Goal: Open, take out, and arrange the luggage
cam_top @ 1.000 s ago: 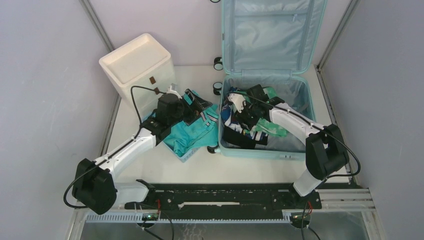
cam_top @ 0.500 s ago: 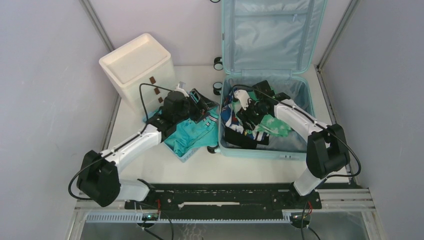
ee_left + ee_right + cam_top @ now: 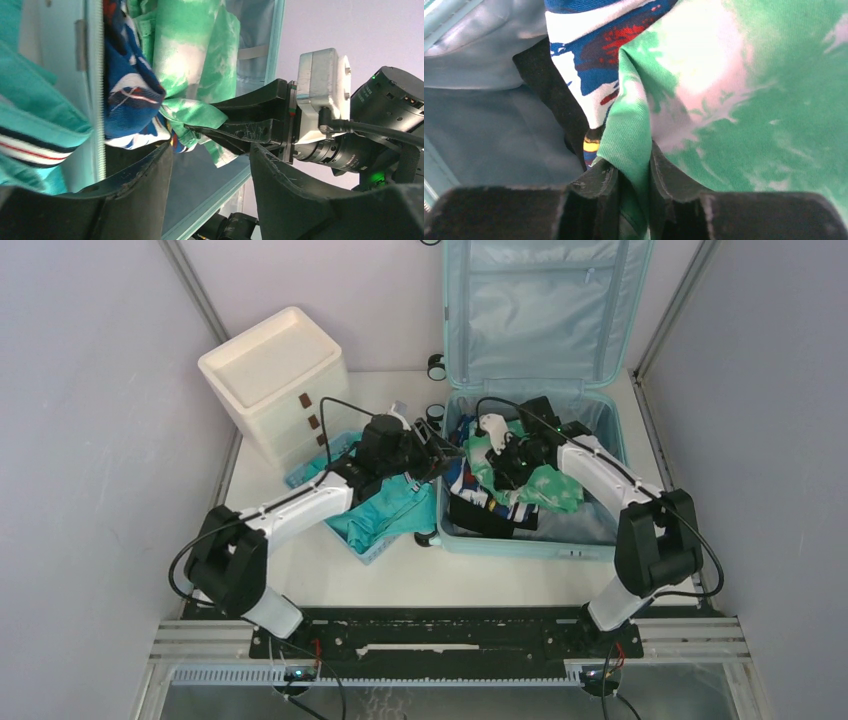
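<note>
The luggage, a light-blue hard-shell suitcase, lies open with its lid standing upright at the back. Inside are a green-and-white tie-dye garment, a blue, white and red patterned garment and a black item. My right gripper is shut on a fold of the green garment over the suitcase's left half. My left gripper hangs open at the suitcase's left wall, nothing between its fingers. It faces the right gripper's fingers and the pinched green cloth.
A white drawer unit with brown handles stands at the back left. A blue lattice basket holding a teal garment sits beside the suitcase's left side. The suitcase's wheels stick out at the hinge. Enclosure walls stand close on both sides.
My left arm has swung right from over the basket to the suitcase's left edge, its jaws narrowing. My right gripper has closed on the green garment and stayed almost in place.
</note>
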Robot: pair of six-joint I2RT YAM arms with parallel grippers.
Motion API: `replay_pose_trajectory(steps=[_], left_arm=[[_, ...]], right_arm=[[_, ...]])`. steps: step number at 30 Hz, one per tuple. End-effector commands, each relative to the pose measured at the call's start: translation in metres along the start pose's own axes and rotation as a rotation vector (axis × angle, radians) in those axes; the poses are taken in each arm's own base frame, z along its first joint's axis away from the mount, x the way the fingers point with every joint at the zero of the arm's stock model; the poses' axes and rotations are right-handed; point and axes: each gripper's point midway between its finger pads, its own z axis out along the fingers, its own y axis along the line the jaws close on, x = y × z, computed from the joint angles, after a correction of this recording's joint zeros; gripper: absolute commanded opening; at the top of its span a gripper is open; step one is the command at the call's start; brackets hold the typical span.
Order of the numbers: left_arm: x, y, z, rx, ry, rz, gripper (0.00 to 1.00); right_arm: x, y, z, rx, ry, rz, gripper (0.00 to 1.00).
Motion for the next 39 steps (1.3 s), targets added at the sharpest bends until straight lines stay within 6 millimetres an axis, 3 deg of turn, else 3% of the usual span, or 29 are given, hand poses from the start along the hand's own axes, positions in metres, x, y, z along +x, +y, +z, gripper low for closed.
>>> replay_pose_trajectory(steps=[1, 6, 15, 24, 31, 39], left_arm=[[-0.003, -0.053, 0.003, 0.119, 0.010, -0.004, 0.64], [-0.005, -0.059, 0.013, 0.134, 0.008, -0.070, 0.73], [-0.010, -0.069, 0.028, 0.157, -0.024, -0.202, 0.82], [-0.004, -0.084, 0.055, 0.174, 0.020, -0.217, 0.82], [0.003, -0.074, 0.074, 0.127, 0.049, -0.218, 0.82], [-0.002, -0.068, 0.064, 0.087, 0.019, -0.165, 0.81]], right_arm=[[-0.010, 0.002, -0.033, -0.028, -0.076, 0.067, 0.21], [-0.026, 0.005, -0.051, -0.082, -0.187, 0.107, 0.04], [-0.054, 0.017, -0.086, -0.114, -0.346, 0.080, 0.01], [-0.060, 0.027, -0.089, -0.139, -0.365, 0.061, 0.00], [-0.069, 0.039, -0.094, -0.143, -0.370, 0.020, 0.00], [-0.066, 0.028, -0.095, -0.097, -0.354, 0.026, 0.00]])
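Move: The green shirt's left end lies in the open case about 9 cm to the left hand's right, 3 cm ahead and 8 cm lower. Its near fold is already between the right fingertips, straight at that hand's point. Of the right hand, the patterned shirt is some 8 cm left and level, the black cloth 8 cm back and 3 cm left, both about 5 cm below. The teal shirt is 11 cm left of the left hand, 12 cm back and 12 cm down. The green shirt's pinched fold is squeezed as the right fingers finish closing, then raised about 7 cm with a small leftward swing that is partly undone, the hand rolling some 15 degrees left side up. Meanwhile the left hand crosses about 8 cm rightward and 4 cm forward over the case, to the shirt's left end, spreading its fingers wider and ending at the same height. ##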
